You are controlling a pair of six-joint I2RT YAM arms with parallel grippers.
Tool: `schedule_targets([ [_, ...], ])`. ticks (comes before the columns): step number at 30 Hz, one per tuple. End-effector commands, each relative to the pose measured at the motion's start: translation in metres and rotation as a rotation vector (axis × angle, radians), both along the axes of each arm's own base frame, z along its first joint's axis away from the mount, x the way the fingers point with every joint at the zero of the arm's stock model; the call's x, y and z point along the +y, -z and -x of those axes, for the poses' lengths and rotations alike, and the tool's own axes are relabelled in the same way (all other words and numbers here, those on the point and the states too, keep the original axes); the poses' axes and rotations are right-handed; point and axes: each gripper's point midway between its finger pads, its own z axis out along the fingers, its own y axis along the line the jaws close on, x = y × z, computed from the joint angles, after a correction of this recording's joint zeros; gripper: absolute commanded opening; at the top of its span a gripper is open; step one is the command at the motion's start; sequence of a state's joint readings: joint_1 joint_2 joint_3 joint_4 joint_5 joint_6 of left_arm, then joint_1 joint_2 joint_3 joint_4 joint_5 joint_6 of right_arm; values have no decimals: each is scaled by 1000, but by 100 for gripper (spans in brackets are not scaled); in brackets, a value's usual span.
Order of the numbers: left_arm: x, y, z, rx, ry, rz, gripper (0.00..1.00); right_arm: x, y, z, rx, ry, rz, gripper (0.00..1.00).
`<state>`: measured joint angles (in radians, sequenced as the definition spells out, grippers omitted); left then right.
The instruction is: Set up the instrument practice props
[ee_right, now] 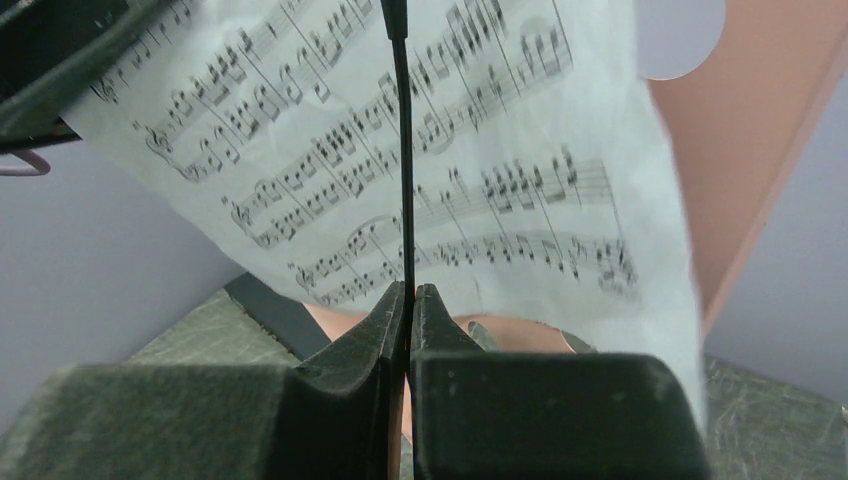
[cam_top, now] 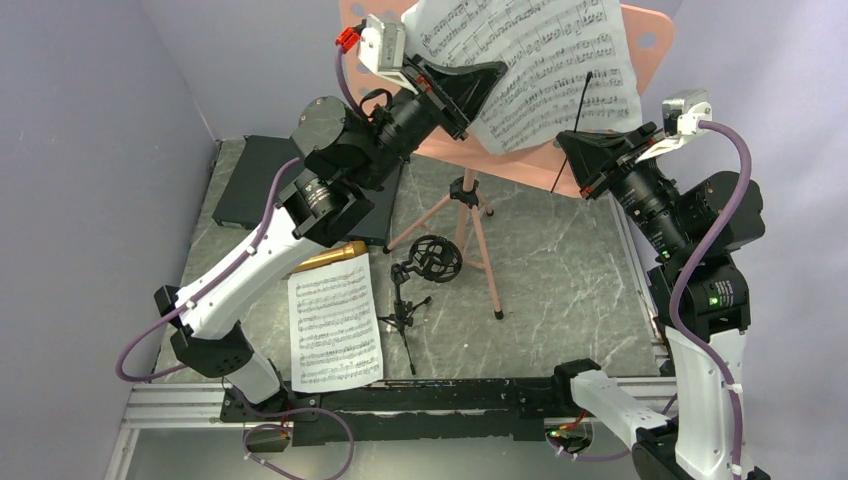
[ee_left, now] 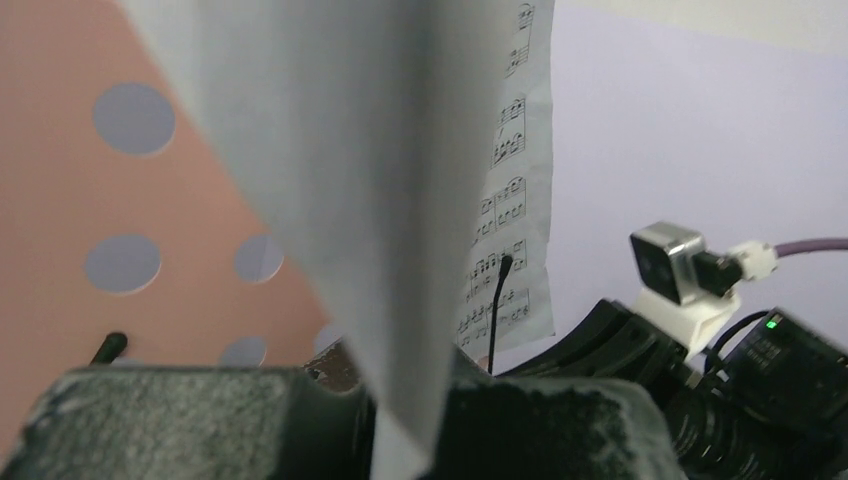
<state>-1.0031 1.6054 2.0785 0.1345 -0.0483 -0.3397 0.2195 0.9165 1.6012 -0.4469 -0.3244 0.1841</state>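
Observation:
The pink perforated music stand (cam_top: 650, 40) rises on its tripod (cam_top: 470, 215) at the back of the mat. One sheet-music page (cam_top: 530, 65) lies tilted against its desk. My left gripper (cam_top: 476, 102) is shut on that page's lower left edge, and the left wrist view shows the paper (ee_left: 350, 200) pinched between the pads. My right gripper (cam_top: 572, 150) is shut on the stand's thin black page-holder wire (ee_right: 403, 150), which runs up across the page (ee_right: 480, 180). A second page (cam_top: 335, 322), the gold microphone (cam_top: 330, 257) and the black mic stand (cam_top: 420, 275) are on the mat.
A flat black box (cam_top: 260, 180) lies at the mat's back left, partly under my left arm. Lilac walls close in on the left and behind. A metal rail (cam_top: 400, 400) runs along the near edge.

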Motion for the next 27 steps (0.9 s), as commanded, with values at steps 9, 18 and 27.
schedule_targets([
  [9, -2, 19, 8, 3, 5, -177, 3, 5, -11, 11, -26, -46, -16, 0],
  [18, -21, 27, 12, -2, 81, -215, 3, 9, -9, 11, -15, -64, -21, 0],
  [27, -29, 35, 15, 2, 117, -253, 8, 10, -8, 10, -11, -71, -28, 0],
])
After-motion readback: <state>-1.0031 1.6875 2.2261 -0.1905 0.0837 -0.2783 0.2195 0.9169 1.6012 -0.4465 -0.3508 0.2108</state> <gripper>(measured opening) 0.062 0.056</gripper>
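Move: My left hand holds the sheet music by its upper part. The stand's ledge I am lowering it to lies some 22 cm below, about 4 cm ahead and 3 cm to the right. The black wire arm, pinched in my right fingers with the sheet already behind it, is roughly 7 cm to my left hand's right, 2 cm ahead and 10 cm lower. From my right hand the ledge's middle is about 12 cm down, 4 cm ahead and 5 cm left. My left hand lowers the pinched sheet about 5 cm down the tray towards the ledge, sinking first and then sliding some 3 cm right, in towards the wire arm. As it goes my fingers tip downward by about 15 degrees, and near the end their grip just starts to ease. My right hand keeps the wire arm pinched, practically in place. ##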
